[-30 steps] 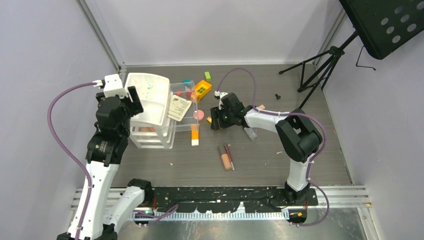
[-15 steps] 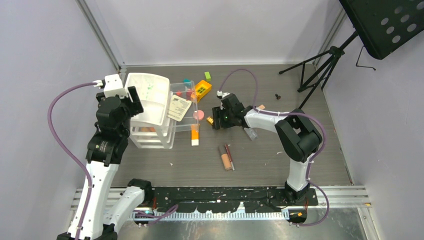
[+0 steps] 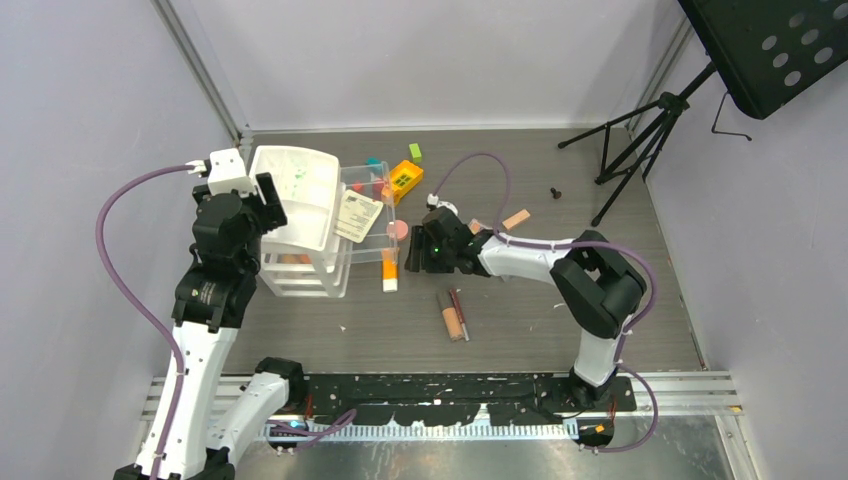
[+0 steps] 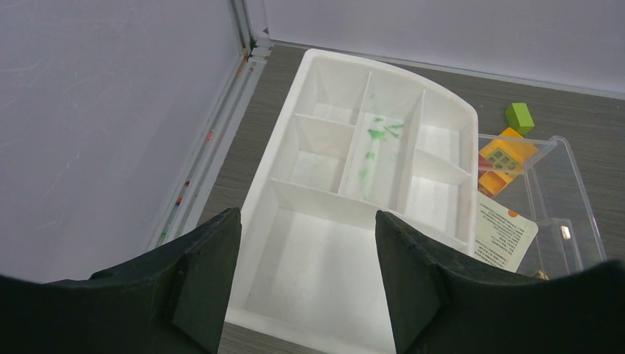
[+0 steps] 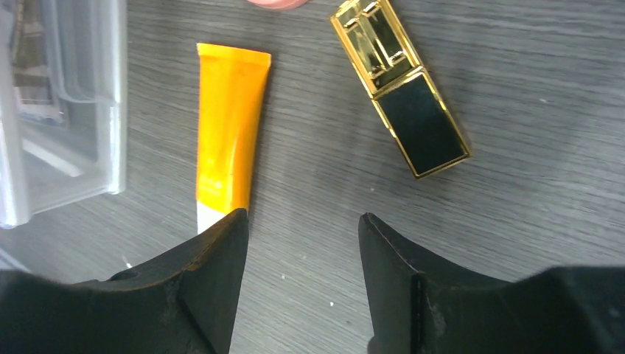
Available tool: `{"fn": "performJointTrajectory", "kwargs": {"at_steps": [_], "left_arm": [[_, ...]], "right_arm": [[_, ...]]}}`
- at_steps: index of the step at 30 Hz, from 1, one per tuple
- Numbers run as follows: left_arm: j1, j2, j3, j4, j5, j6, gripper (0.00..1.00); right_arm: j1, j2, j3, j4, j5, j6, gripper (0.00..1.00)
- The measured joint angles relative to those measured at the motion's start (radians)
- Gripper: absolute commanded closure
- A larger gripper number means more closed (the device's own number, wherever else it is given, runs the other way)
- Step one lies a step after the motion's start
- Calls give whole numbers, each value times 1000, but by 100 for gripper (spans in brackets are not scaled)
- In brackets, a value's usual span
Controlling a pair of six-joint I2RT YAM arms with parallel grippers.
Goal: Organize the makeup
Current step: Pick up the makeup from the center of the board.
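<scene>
The orange tube with a white cap (image 5: 225, 140) lies flat on the table beside a gold-black lipstick (image 5: 402, 88). My right gripper (image 5: 302, 217) hovers open just above the bare table between them, holding nothing, its left finger over the tube's cap. From above, the orange tube (image 3: 389, 268) sits by the clear drawers, the right gripper (image 3: 412, 258) just right of it, and a pink compact (image 3: 397, 229) behind. A beige tube (image 3: 452, 315) and red pencil (image 3: 461, 312) lie nearer. My left gripper (image 4: 307, 214) stands open above the white divided tray (image 4: 472, 169).
The white tray (image 3: 300, 165) rests on clear stacked drawers (image 3: 365, 250) with a paper card (image 3: 356, 214) on top. A yellow brick (image 3: 404, 180), a green block (image 3: 415, 152) and a teal block (image 3: 373, 162) lie behind. Another beige tube (image 3: 516, 219) and a tripod (image 3: 640, 140) are at the right.
My right gripper has moved left and nearer, from beside the lipstick toward the orange tube, uncovering the beige tube behind it. The left arm has not moved.
</scene>
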Motion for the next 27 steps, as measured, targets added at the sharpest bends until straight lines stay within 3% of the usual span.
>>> {"fn": "performJointTrajectory", "kwargs": {"at_steps": [24, 27], "left_arm": [[0, 0, -2, 0, 0, -1, 32], [0, 0, -2, 0, 0, -1, 32]], "right_arm": [[-8, 202, 175, 89, -143, 114, 38], [-7, 209, 192, 68, -141, 112, 41]]}}
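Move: The orange tube lies on the table about 5 cm to the right gripper's left, 3 cm ahead and 3 cm below. From that gripper, the pink disc is some 10 cm ahead and 3 cm left, the gold-edged palette 7 cm ahead and 3 cm right, both lying flat too. The clear open drawer's middle is roughly 12 cm ahead and 9 cm left, about at hand height. From the left gripper the orange tube lies some 22 cm right, 4 cm ahead and 32 cm below. Carry the open right gripper about 6 cm left and a little over 2 cm forward, staying low over the table, away from the palette and in over the orange tube beside the clear drawer. Tilt the wrist some 10 degrees on the way, its left side rising, ease off at the end and leave the fingers open, one on each side above the tube. ##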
